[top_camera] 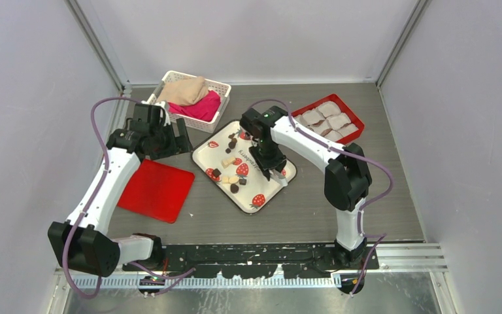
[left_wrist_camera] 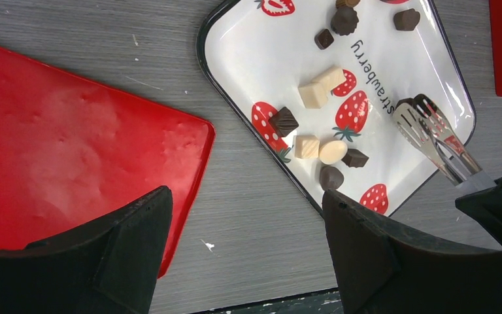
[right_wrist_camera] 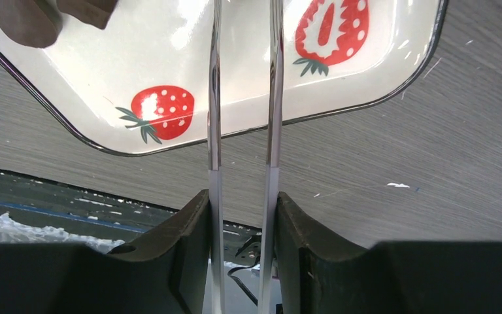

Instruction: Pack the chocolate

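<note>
Several dark chocolate (left_wrist_camera: pixel 283 121) lumps lie with a few cream pieces (left_wrist_camera: pixel 314 95) on the white strawberry-print tray (top_camera: pixel 209 152). My right gripper (right_wrist_camera: pixel 242 216) is shut on the handles of metal tongs (right_wrist_camera: pixel 214 98), whose arms reach over the tray's near corner (right_wrist_camera: pixel 366 78). In the left wrist view the tongs' tips (left_wrist_camera: pixel 418 114) rest close together on the tray; I cannot tell if a lump sits between them. Two chocolate (right_wrist_camera: pixel 26 23) lumps show at the top left of the right wrist view. My left gripper (left_wrist_camera: pixel 245 222) hangs open over bare table between the red lid (left_wrist_camera: pixel 72 150) and the tray.
A red box (top_camera: pixel 327 119) with pale wrapped cells stands at the back right. A white basket (top_camera: pixel 189 98) with beige and pink cloths stands at the back. The flat red lid (top_camera: pixel 155 190) lies left of the tray.
</note>
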### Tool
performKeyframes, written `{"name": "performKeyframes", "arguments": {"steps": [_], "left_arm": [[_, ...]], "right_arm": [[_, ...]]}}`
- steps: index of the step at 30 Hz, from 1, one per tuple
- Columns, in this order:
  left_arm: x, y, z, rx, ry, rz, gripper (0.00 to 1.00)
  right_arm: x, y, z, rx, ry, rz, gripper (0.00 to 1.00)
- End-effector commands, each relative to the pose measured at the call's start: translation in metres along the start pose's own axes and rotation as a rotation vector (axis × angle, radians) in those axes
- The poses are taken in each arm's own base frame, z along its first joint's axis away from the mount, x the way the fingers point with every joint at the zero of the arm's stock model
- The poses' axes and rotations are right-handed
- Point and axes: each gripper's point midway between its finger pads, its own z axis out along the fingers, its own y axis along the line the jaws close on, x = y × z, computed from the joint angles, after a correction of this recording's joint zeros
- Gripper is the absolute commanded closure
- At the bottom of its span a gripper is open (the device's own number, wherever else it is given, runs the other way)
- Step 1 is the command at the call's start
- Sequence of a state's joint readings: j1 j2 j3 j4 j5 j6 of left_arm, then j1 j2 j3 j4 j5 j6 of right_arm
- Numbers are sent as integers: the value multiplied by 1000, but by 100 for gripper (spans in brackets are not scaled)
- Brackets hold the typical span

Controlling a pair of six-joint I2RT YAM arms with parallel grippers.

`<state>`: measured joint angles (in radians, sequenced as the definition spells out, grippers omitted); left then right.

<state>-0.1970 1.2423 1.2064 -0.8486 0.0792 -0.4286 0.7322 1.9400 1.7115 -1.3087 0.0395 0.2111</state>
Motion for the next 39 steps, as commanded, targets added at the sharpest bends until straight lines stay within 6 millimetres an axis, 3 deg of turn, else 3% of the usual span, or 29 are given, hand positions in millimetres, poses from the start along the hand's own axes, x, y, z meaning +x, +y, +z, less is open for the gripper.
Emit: {"name": "performKeyframes", "arguments": {"steps": [1, 5, 9, 14, 20, 28, 39], "left_arm": [[-8, -5, -10, 20, -53, 0, 15], [-6, -3, -11, 14, -50, 0, 15], [-5, -2, -14, 10, -56, 1, 15], [-3, -1, -16, 11, -58, -4, 15], [-3, 0, -18, 3, -66, -1, 15], [-3, 4, -18, -15, -68, -1, 15], [-6, 7, -20, -41, -70, 6, 15]], "right_arm": [[-24, -5, -48, -6, -185, 36, 99], [-39, -21, -76, -31, -290, 133, 99], [-49, -65, -98, -30, -365, 291, 99], [-56, -133, -98, -11, -382, 507, 99], [-82, -185, -96, -82, -462, 667, 99], [-109, -221, -69, -51, -422, 712, 97], [-120, -241, -33, -42, -362, 745, 91]]}}
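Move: My right hand already has the tongs, their tips closed on a dark chocolate about 6 cm ahead, 4 cm left and 10 cm below. It goes to the red box, whose middle is some 22 cm ahead, 18 cm right and 8 cm down. The tray's right corner lies on the way, 3 cm ahead and 9 cm right; another dark chocolate stands 14 cm ahead, 4 cm left. From my left hand the box is roughly 18 cm ahead and 44 cm right, well below. With my right hand I keep my grip on the tongs and lift the chocolate off the tray, rising about 8 cm while I swing forward and to the right towards the red box, about 20 cm out and 15 cm across. I turn the wrist some 40 degrees clockwise on the way, tipping the fingers a little forward, then sink about 6 cm over the box's paper cups. ##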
